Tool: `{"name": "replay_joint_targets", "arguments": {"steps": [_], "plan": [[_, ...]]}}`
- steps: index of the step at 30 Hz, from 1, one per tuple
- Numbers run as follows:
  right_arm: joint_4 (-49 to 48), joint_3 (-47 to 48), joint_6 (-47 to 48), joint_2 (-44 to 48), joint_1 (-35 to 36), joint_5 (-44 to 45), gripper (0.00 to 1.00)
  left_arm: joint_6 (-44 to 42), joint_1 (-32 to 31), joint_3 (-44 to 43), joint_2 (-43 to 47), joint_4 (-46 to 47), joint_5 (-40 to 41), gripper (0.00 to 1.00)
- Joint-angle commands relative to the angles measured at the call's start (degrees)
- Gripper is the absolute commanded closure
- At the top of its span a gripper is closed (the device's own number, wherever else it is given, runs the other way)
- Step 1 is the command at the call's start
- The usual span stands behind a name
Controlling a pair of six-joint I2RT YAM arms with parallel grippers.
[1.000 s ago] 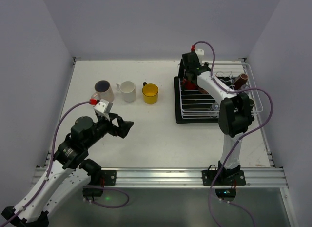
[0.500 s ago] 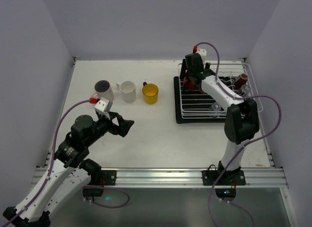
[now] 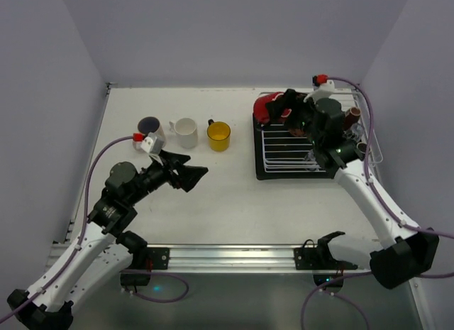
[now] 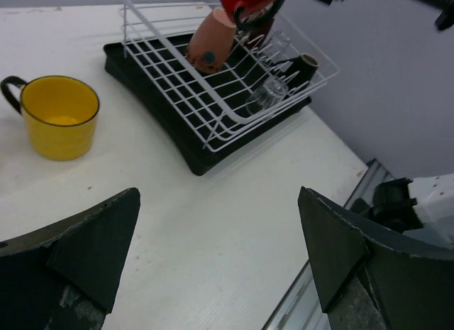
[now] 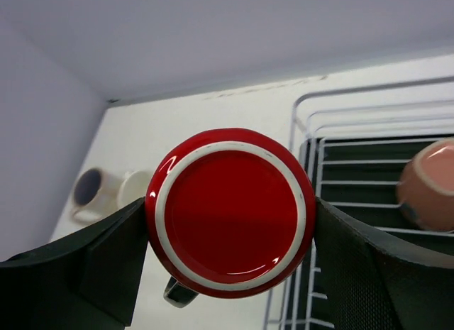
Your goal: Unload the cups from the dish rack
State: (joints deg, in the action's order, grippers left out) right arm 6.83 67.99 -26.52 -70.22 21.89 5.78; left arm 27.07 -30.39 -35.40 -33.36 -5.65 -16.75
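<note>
My right gripper (image 3: 278, 108) (image 5: 230, 227) is shut on a red cup (image 3: 267, 108) (image 5: 230, 208), held above the far left corner of the white wire dish rack (image 3: 284, 154) (image 4: 225, 116) (image 5: 306, 103); its base faces the wrist camera. A pinkish-brown cup (image 4: 211, 40) (image 5: 428, 185), a clear glass (image 4: 268, 96) (image 3: 310, 158) and a dark brown cup (image 3: 351, 117) (image 4: 306, 62) lie in the rack. On the table stand a yellow cup (image 3: 218, 135) (image 4: 59, 116), a white cup (image 3: 186, 132) and a cream cup (image 3: 150, 130). My left gripper (image 3: 191, 170) (image 4: 218, 202) hangs open over the table.
The rack sits on a black tray (image 3: 259, 171) (image 4: 177, 142) at the right of the table. Grey walls close in the back and both sides. A metal rail (image 3: 234, 255) runs along the near edge.
My right gripper shut on the red cup and raised it out of the rack while its arm swung to the right. My left gripper moved a little forward and right, staying open.
</note>
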Motion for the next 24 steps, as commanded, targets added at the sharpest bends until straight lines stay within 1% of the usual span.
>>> {"name": "replay_joint_targets", "arguments": {"steps": [1,2,3,4,5,6,7,9,10,11,12,15,20,23,24], "plan": [[-13.23,-10.90,-9.49,7.79,0.96,-18.82,0.54,9.90,0.33,1.73,-3.02,14.16,-4.95,0.05],[-17.94,-13.38,-13.34,9.38,0.96,-21.40,0.54,11.32,0.33,2.26,-3.46,16.09,-5.56,0.06],[-20.95,-15.67,-15.29,10.87,1.14,-23.86,0.54,12.90,0.33,3.31,-4.07,20.02,-6.01,0.07],[-23.33,-19.78,-16.88,13.24,1.49,-27.89,0.54,16.05,0.33,3.84,-5.29,21.98,-6.53,0.09],[-27.62,-21.65,-19.68,14.22,1.75,-29.41,0.54,17.48,0.33,4.37,-5.92,24.00,-7.58,0.10],[-30.01,-23.23,-20.84,15.01,2.45,-30.55,0.54,19.06,0.33,5.33,-7.75,27.59,-8.20,0.11],[-32.03,-26.12,-21.81,16.15,2.63,-32.48,0.54,21.86,0.25,5.77,-8.64,29.28,-8.73,0.12],[-37.22,-28.42,-24.71,16.86,2.98,-34.16,0.54,24.33,0.25,7.09,-11.27,33.49,-9.53,0.15],[-38.98,-29.74,-25.76,17.13,3.07,-34.60,0.55,26.52,0.25,7.62,-12.07,34.64,-9.53,0.19],[-43.61,-32.02,-28.12,17.13,3.33,-35.31,0.55,27.67,0.25,8.75,-12.68,36.13,-9.44,0.20],[-45.74,-33.00,-29.19,16.78,4.03,-35.57,0.56,28.73,0.16,9.29,-13.82,39.45,-9.44,0.21],[-50.85,-34.67,-31.22,14.32,6.14,-36.89,0.56,31.72,-0.28,10.17,-16.37,44.21,-9.88,0.25],[-56.03,-34.76,-32.71,8.01,10.27,-37.07,0.55,33.92,-2.13,10.35,-19.28,49.14,-10.32,0.28],[-60.25,-34.85,-34.73,5.54,11.15,-38.12,0.55,34.54,-2.48,10.96,-19.72,51.08,-10.49,0.32],[-60.88,-34.76,-35.08,4.22,11.68,-38.30,0.55,34.63,-2.57,11.05,-19.81,51.35,-10.58,0.35]]}}
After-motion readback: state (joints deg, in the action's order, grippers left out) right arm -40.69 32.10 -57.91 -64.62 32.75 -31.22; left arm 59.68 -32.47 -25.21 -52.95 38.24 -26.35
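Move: Held by its base in the right fingers, the red cup is to go to the left gripper, which waits about 18 cm back, 25 cm to the left and 6 cm lower than the right hand. From the left hand, the red cup is some 20 cm ahead, 23 cm right and 5 cm higher. Down on the table, the yellow cup stands 28 cm ahead of the left hand, 6 cm to its right and 22 cm below. Bringing the red cup out from over the rack, the right hand sweeps about 16 cm back and 14 cm left, sinking some 6 cm, keeping its grip while the wrist swings roughly 45 degrees counter-clockwise and its left side rolls up. The left hand comes about 6 cm right to meet the cup, rolling its left side down, and its fingers narrow to about two thirds open around the open rim; a touch can't be made out. ##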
